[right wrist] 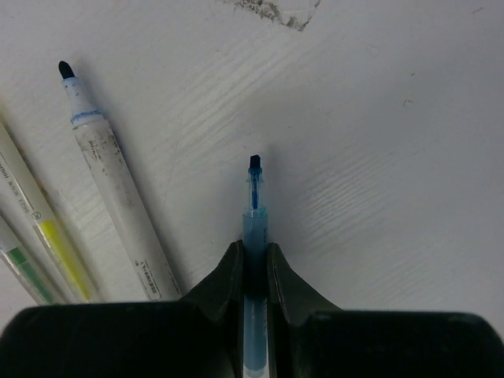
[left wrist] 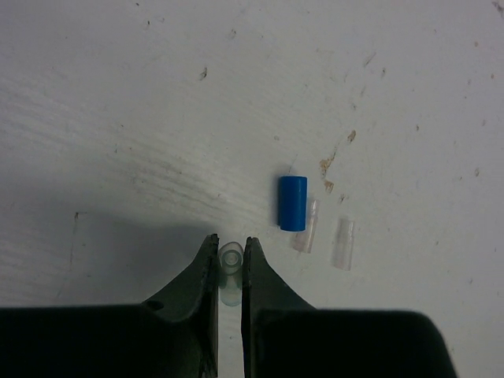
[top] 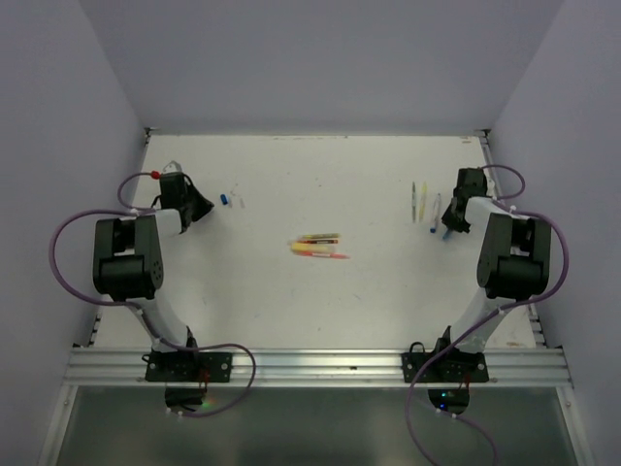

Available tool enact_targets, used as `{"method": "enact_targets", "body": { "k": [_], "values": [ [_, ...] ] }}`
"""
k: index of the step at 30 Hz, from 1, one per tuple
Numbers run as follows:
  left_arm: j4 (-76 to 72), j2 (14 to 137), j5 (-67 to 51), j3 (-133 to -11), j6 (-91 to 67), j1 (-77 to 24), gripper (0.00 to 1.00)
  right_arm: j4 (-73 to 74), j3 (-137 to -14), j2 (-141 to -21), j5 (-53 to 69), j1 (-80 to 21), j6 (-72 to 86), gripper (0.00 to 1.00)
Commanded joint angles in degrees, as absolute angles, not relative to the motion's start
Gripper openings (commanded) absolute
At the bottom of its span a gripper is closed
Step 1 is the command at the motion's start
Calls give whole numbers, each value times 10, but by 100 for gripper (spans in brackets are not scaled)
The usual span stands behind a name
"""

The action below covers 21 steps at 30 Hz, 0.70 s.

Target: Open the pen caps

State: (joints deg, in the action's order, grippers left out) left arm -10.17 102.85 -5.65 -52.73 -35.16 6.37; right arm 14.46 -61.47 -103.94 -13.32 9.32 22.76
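Observation:
My left gripper (left wrist: 231, 244) is shut on a clear, pale pen cap (left wrist: 230, 268), held just above the table. Ahead of it lie a blue cap (left wrist: 293, 203) and two clear caps (left wrist: 306, 228) (left wrist: 342, 244). At the right side of the table, my right gripper (right wrist: 253, 249) is shut on a blue pen (right wrist: 254, 216) whose bare tip points away from me. Left of it lie an uncapped white pen (right wrist: 118, 197) with a blue ring, a yellow pen (right wrist: 49, 232) and a green pen (right wrist: 20, 268). From above, the left gripper (top: 199, 206) and right gripper (top: 448, 231) sit far apart.
A small cluster of yellow, red and pink pens (top: 320, 245) lies at the table's middle. Walls close in the table on the left, right and back. Brown specks (left wrist: 327, 167) mark the table beside the caps.

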Motion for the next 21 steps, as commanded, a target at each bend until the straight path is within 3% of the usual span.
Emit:
{"method": "enact_targets", "body": {
  "k": [1,9,11,21],
  "values": [
    [-156,1047,-91,-520,-366,69,0,126,-628,-1058,-122,94,220,0],
    [-170,1093,-103,-545,-372,70,0,123,-640,-1065,-105,93,217,0],
    [-170,1096,-96,-545,-374,70,19,120,-639,-1065,-103,93,215,0],
    [-177,1096,-91,-541,-375,71,43,120,-638,-1068,-94,91,210,3]
  ]
}}
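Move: The left hand, still pinching a clear cap, has the blue cap about 3 cm ahead, 3 cm to its right and 2 cm below. Two clear caps lie some 2 and 5 cm farther right of the blue one, about level with it. The right hand already holds the light-blue pen low over the table; the white pen's middle is about 4 cm to its left and 3 cm ahead, the yellow pen's 9 cm left and 6 ahead. The left fingers let go of the clear cap right beside the blue cap: the hand eases forward about 2 cm and 1 cm each right and down, towards the blue cap, then opens to nearly half while still creeping forward. The right hand keeps its grip on the light-blue pen and shifts it forward barely 1 cm. ##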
